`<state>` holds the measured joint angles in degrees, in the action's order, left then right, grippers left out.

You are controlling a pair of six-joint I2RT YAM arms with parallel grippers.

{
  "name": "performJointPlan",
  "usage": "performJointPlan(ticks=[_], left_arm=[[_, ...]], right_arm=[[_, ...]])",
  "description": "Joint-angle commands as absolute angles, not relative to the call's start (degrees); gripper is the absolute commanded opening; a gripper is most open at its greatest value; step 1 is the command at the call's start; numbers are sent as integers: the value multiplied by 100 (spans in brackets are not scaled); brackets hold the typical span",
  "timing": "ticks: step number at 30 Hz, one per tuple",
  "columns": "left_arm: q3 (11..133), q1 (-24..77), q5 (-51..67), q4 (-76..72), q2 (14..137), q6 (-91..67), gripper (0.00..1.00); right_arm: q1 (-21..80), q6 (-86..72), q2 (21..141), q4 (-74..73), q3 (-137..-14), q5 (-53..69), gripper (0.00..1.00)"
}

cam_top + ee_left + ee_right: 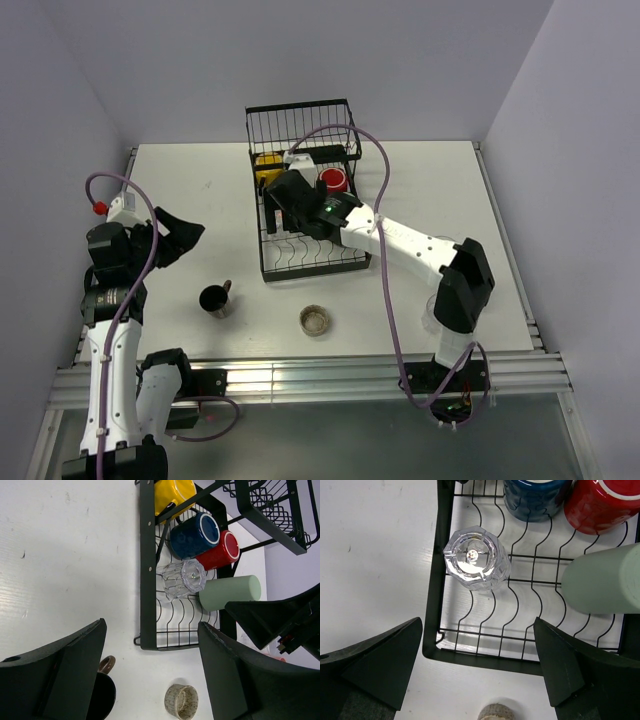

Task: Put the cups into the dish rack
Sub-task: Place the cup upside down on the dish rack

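Note:
The black wire dish rack (305, 262) stands at the table's middle back. In it lie a yellow mug (172, 494), a navy mug (194, 534), a red mug (220, 551), a clear glass (476, 557) and a green tumbler (605, 580). On the table in front of the rack stand a black mug (215, 299) and a low brownish glass cup (315, 320). My right gripper (477, 625) hangs open over the rack's near end, holding nothing. Left of the rack, my left gripper (152, 626) is open and empty above the table, with the black mug under its left finger.
The rack's taller basket section (300, 125) stands at the far end by the back wall. What looks like a clear glass (432, 312) stands half hidden by the right arm's elbow. The right arm's purple cable (385, 260) loops over the table.

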<state>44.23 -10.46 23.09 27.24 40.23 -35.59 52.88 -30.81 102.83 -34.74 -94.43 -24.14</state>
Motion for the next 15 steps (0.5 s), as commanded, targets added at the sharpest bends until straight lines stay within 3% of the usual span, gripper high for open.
performJointPlan(ticks=[1,15], left_arm=[[4421,-985,2356,2479,3999,-3621,80],[4465,571,1222,2119,4403,-4104,79]], right_arm=[[5335,-3164,9853,-3182,-9282,-2329,100],[5344,-3138,9325,-2953,-8903,-1969,100]])
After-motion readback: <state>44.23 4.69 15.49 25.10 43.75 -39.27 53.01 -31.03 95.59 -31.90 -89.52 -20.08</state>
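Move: My empty left hand hangs high, with the black mug about 6 cm back, straight in line and some 19 cm below. The rack's near left corner is about 11 cm right, level ahead; the brown bowl is 21 cm right and 11 cm back. From my open right hand, the pink cup is roughly 40 cm right and 5 cm back, with the clear glass 5 cm ahead, 2 cm left and 12 cm below, and the green cup 6 cm ahead and 11 cm right. I swing my left hand about 5 cm to the right towards the rack, speeding up from rest and sinking a centimetre as it turns slightly clockwise; its fingers stay open and touch nothing. Meanwhile my right hand, wide open and already free of the clear glass, eases back some 2 cm and then climbs about 3 cm away from it, its left side rolling up a little. ##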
